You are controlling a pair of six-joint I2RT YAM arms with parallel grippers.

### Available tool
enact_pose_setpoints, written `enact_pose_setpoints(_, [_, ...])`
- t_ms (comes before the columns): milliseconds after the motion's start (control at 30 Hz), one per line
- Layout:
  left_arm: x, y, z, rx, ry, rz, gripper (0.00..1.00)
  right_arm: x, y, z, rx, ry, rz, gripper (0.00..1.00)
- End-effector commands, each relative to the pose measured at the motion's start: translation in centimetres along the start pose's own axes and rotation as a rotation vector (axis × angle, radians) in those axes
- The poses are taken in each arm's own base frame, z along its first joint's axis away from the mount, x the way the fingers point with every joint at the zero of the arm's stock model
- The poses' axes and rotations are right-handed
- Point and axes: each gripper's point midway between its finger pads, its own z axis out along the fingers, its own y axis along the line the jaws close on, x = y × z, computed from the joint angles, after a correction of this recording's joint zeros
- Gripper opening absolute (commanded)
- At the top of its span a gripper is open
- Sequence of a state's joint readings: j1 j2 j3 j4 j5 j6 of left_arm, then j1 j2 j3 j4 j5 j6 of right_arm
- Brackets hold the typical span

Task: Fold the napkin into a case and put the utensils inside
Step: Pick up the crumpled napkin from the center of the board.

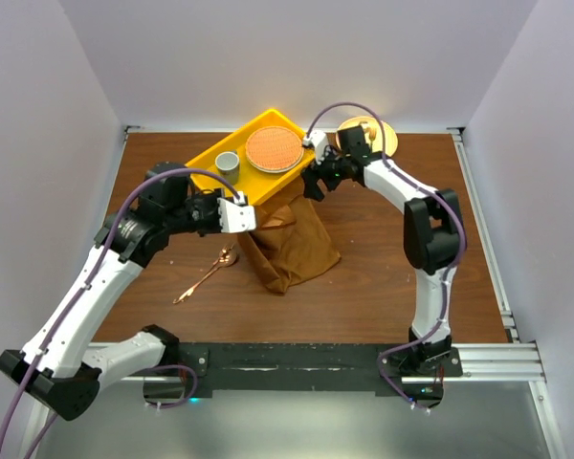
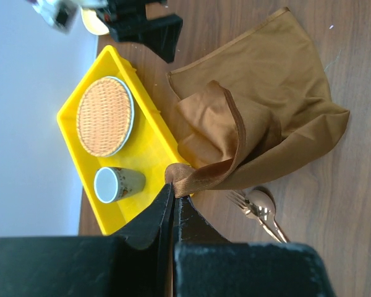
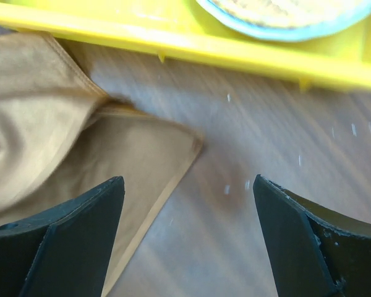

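Observation:
The rust-brown napkin (image 1: 292,244) lies rumpled and partly doubled over on the wooden table; no case is in view. My left gripper (image 1: 252,218) is shut on one hemmed corner of the napkin (image 2: 179,179), lifted beside the yellow tray. My right gripper (image 1: 316,184) hovers open over the cloth's far corner (image 3: 188,145); that corner lies flat between its fingers, apart from both. The copper spoon (image 1: 210,273) lies left of the cloth. In the left wrist view the spoon (image 2: 264,203) rests beside a fork (image 2: 240,200).
A yellow tray (image 1: 203,160) at the back holds a woven mat on a plate (image 1: 274,148) and a small cup (image 1: 228,163). A round wooden plate (image 1: 383,134) sits at the back right. The tray's rim (image 3: 235,55) runs just beyond my right fingers.

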State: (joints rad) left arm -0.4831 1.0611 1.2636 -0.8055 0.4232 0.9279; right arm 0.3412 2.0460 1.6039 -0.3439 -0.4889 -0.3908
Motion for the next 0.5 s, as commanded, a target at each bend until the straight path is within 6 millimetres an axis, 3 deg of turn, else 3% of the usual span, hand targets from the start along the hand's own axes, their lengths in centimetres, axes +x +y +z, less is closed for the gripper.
enact_pose_setpoints(0, [-0.9, 0.3, -1.0, -0.018, -0.026, 0.058, 0.00, -2.7, 0.6, 2.1, -0.070, -0.045, -0.182, 0.89])
enact_pose_setpoints(33, [-0.8, 0.3, -1.0, -0.017, -0.020, 0.059, 0.00, -1.7, 0.7, 3.2, -0.088, -0.022, -0.178, 0.89])
enact_pose_setpoints(67, [-0.7, 0.3, -1.0, -0.015, -0.015, 0.062, 0.00, -2.3, 0.6, 3.4, -0.089, -0.029, -0.191, 0.88])
enact_pose_setpoints(133, [-0.4, 0.1, -0.8, -0.003, -0.006, 0.061, 0.00, -1.2, 0.6, 4.5, -0.110, 0.001, -0.206, 0.88])
enact_pose_setpoints(367, [0.0, 0.1, -0.7, -0.008, 0.013, 0.054, 0.00, 1.1, 1.3, 6.4, -0.122, 0.092, -0.305, 0.74])
enact_pose_setpoints(467, [0.3, 0.1, -0.8, -0.017, 0.021, 0.047, 0.00, 1.7, 1.1, 5.9, -0.125, 0.122, -0.334, 0.50])
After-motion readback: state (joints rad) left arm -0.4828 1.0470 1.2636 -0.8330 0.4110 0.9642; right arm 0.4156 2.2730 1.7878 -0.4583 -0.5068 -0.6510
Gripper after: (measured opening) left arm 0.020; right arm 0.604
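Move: Just to the right hand's left, about 3 cm over and some 8 cm below, lies the napkin's loose far corner, flat on the table. The yellow tray's middle is roughly 7 cm ahead and 14 cm left of the hand, the woven disc in the tray about 11 ahead and 9 left; the plate with utensils sits 14 ahead and 13 right. From the left hand, already pinching another part of the napkin, that loose corner is some 20 cm ahead, 14 right and 27 below. Sinking about 6 cm while sliding some 4 cm left, beside the tray's near wall, the right hand comes down on the napkin's loose corner, turning roughly 15 degrees counter-clockwise. Its wide-open fingers start closing around the corner, still well apart at the end. The left hand stays in place and keeps its raised pinch on the napkin. ##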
